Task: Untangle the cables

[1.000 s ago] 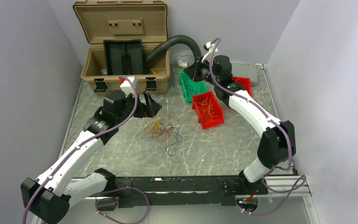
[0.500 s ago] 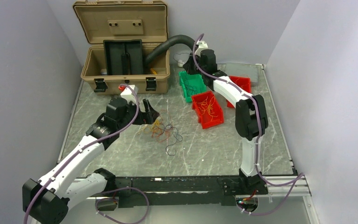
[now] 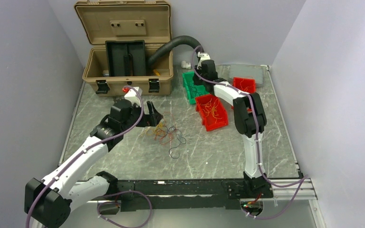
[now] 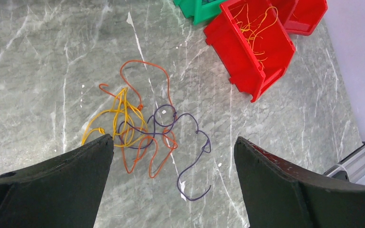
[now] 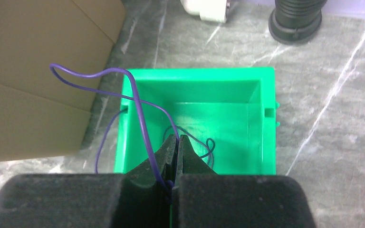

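A tangle of thin cables (image 3: 167, 133), orange, yellow and dark purple, lies on the marble table. In the left wrist view the same cables (image 4: 145, 127) lie spread just ahead of the fingertips. My left gripper (image 3: 154, 117) (image 4: 173, 140) hovers over the tangle's left side, open, with nothing between its fingers. My right gripper (image 3: 197, 80) (image 5: 178, 138) is shut on one purple cable (image 5: 140, 111) above the green bin (image 3: 190, 93) (image 5: 266, 95). That cable loops up and out over the bin's left rim. More dark cable lies curled on the bin's floor.
A red bin (image 3: 215, 121) (image 4: 247, 66) holding yellow and orange wires sits right of the tangle, with a second red bin (image 3: 245, 84) (image 4: 309, 19) behind it. An open tan case (image 3: 123, 47), a black corrugated hose (image 3: 176, 43) (image 5: 297, 16) and a grey tray (image 3: 250, 72) stand at the back.
My right arm has folded in and swung its gripper left, over the green bin, still shut. My left gripper edged slightly towards the tangle and stayed open.
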Tool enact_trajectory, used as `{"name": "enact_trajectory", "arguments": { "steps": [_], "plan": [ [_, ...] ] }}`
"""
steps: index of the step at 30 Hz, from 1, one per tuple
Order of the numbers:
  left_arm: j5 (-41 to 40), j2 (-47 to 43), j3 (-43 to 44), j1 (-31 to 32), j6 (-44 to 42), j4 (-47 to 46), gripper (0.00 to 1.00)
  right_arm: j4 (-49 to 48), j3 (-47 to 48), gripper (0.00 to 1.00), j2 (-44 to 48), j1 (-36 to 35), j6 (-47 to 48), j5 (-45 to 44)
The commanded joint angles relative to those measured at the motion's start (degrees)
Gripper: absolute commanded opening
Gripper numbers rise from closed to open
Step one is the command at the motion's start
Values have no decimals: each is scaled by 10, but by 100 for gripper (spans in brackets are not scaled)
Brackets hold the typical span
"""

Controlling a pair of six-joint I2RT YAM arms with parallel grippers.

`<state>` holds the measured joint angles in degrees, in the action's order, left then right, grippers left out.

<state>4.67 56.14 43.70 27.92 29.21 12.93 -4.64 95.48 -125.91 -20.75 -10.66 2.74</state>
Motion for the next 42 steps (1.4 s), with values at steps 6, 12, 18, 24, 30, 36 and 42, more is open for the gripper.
{"name": "enact_trajectory", "arguments": {
  "steps": [6, 12, 18, 24, 30, 36, 42],
  "plan": [
    [13, 15, 7, -2, -7, -34, 99, 138, 55, 0, -54, 1, -10, -62],
    [11, 11, 6, -2, -7, -29, 99, 186, 94, 25, -58, 1, -6, -69],
    [14, 7, 6, -2, -5, -29, 99, 210, 119, 47, -17, 1, -2, -56],
    [13, 4, 7, -2, -6, -25, 99, 246, 125, 58, 27, -1, -10, -54],
    [13, 10, 11, -2, -7, -17, 99, 222, 52, 84, 102, -1, -40, -44],
    [25, 19, 13, -2, -4, -19, 99, 248, 34, 85, 136, -1, -47, -32],
    [27, 32, 16, -2, -7, -19, 99, 202, -63, 84, 205, -6, -58, 2]
  ]
}}
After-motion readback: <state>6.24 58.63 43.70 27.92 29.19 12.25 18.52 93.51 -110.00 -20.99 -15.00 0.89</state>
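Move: The right gripper, fingers shut on the purple cable, hangs over the green bin, whose middle lies about 8 cm below, 2 cm to its right and 1 cm back. The near red bin with the yellow cable is some 15 cm back and 9 cm right of the gripper; the white fitting stands 12 cm ahead, 3 cm left, and the black hose's end 11 cm ahead, 3 cm right. From the left gripper the green bin lies about 28 cm ahead and 19 cm right. Lower the right gripper about 6 cm towards the green bin, easing a little right and back and tipping the fingers down some 15 degrees. Open there to let go of the purple cable, then keep spreading the fingers wide as you lift roughly 13 cm and draw back towards the base, clear of the bin. ##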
